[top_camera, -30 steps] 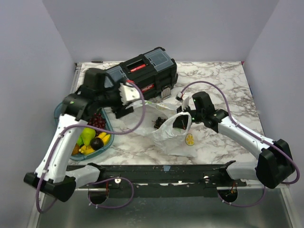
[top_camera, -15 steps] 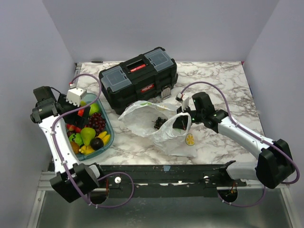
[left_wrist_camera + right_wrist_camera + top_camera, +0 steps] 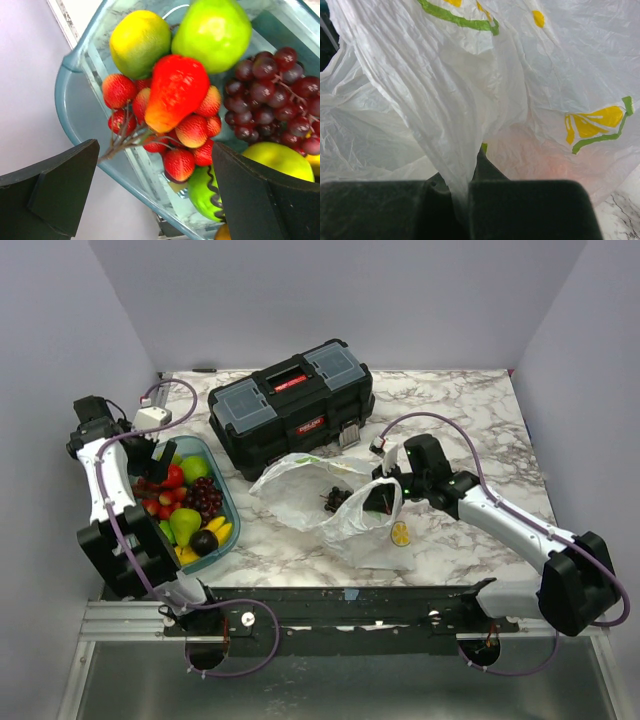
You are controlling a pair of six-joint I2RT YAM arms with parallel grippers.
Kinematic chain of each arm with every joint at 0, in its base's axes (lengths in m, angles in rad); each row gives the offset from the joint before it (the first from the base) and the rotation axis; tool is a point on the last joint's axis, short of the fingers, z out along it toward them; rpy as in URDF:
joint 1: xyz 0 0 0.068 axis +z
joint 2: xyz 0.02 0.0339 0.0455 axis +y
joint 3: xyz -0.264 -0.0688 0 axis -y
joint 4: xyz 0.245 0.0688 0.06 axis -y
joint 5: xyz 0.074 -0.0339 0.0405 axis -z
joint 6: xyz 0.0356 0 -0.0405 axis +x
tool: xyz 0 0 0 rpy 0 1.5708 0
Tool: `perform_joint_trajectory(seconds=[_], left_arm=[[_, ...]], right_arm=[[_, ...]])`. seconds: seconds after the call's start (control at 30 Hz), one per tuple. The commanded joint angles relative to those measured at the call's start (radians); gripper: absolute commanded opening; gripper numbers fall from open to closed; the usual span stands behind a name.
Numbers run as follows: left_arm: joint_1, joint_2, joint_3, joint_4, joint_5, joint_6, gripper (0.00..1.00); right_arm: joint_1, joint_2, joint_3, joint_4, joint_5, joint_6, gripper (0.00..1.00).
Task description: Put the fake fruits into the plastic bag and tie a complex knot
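Note:
The fake fruits point(image 3: 185, 502) lie in a teal oval tray point(image 3: 231, 508) at the left: a red strawberry bunch point(image 3: 172, 112), green apple point(image 3: 212, 30), yellow-green fruit point(image 3: 139, 41), purple grapes point(image 3: 270, 92). My left gripper point(image 3: 160, 455) is open and empty, hovering over the tray's far end; its fingers point(image 3: 55, 192) straddle the strawberry bunch from above. The plastic bag point(image 3: 330, 502), whitish with lemon prints, lies mid-table with dark grapes point(image 3: 335, 500) inside. My right gripper point(image 3: 378, 495) is shut on the bag's rim point(image 3: 455, 165) and holds it up.
A black toolbox point(image 3: 292, 406) with grey-blue lids stands behind the bag. The tray sits near the table's left edge point(image 3: 155, 420), close to the left wall. Marble tabletop point(image 3: 460, 410) shows at the back right.
My left arm has swung back from beside the toolbox to the far left and now hovers over the tray, gripper open. The right arm and bag have not moved.

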Motion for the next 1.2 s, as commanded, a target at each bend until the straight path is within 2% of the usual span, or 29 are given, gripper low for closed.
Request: perform_joint_trajectory(seconds=[0.0,0.27,0.5,0.57,0.6,0.73,0.8,0.9,1.0,1.1,1.17], left_arm=[[-0.032,0.113,0.114,-0.01,-0.001,0.008,0.98],[-0.111,0.249,0.118,-0.002,-0.05,-0.005,0.97],[-0.111,0.294,0.082,0.014,-0.134,0.024,0.93],[-0.111,0.284,0.067,0.011,-0.141,0.034,0.89],[-0.113,0.278,0.066,0.002,-0.136,0.037,0.84],[-0.112,0.209,0.085,-0.046,-0.072,0.022,0.58],[-0.111,0.153,0.096,-0.064,-0.022,0.012,0.5],[-0.112,0.066,0.13,-0.115,0.052,-0.011,0.46],[-0.135,-0.02,0.187,-0.211,0.184,-0.018,0.43],[-0.241,-0.142,0.182,-0.272,0.286,-0.016,0.42],[-0.356,-0.228,0.163,-0.263,0.345,-0.037,0.43]], right_arm=[[-0.003,0.021,-0.006,-0.003,-0.01,-0.01,0.01],[-0.004,0.026,0.001,-0.008,-0.001,-0.013,0.01],[-0.004,0.034,0.007,-0.014,-0.001,-0.017,0.01],[-0.004,0.038,0.01,-0.014,-0.004,-0.018,0.01],[-0.004,0.041,0.011,-0.014,-0.004,-0.017,0.01],[-0.004,0.043,0.011,-0.016,-0.007,-0.019,0.01],[-0.004,0.043,0.011,-0.017,-0.01,-0.018,0.01],[-0.004,0.045,0.012,-0.017,-0.016,-0.015,0.01],[-0.004,0.046,0.012,-0.016,-0.02,-0.013,0.01],[-0.004,0.05,0.009,-0.008,-0.03,-0.004,0.01],[-0.004,0.055,0.012,-0.004,-0.037,0.0,0.01]])
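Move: Below the open left hand, about 8 cm down, 3 cm ahead and 1 cm right, lies the red fruit on a strawberry cluster in the basket. The cluster is roughly 1 cm back, 2 cm left. The green apple sits some 2 cm beyond the red fruit and 7 cm right of it, the yellow-green fruit 5 cm beyond. Grapes lie 3 cm back, 10 cm right. From the right hand, the red fruit is about 62 cm left, 6 cm ahead, slightly lower. Dipping about 8 cm into the basket while easing a little forward, the left hand tips its fingers steeper and closes them around the red fruit. It then lifts about 15 cm and swings right towards the bag, tilting back up and turning clockwise. The right hand keeps its pinch on the bag's rim, sinking about a centimetre. ##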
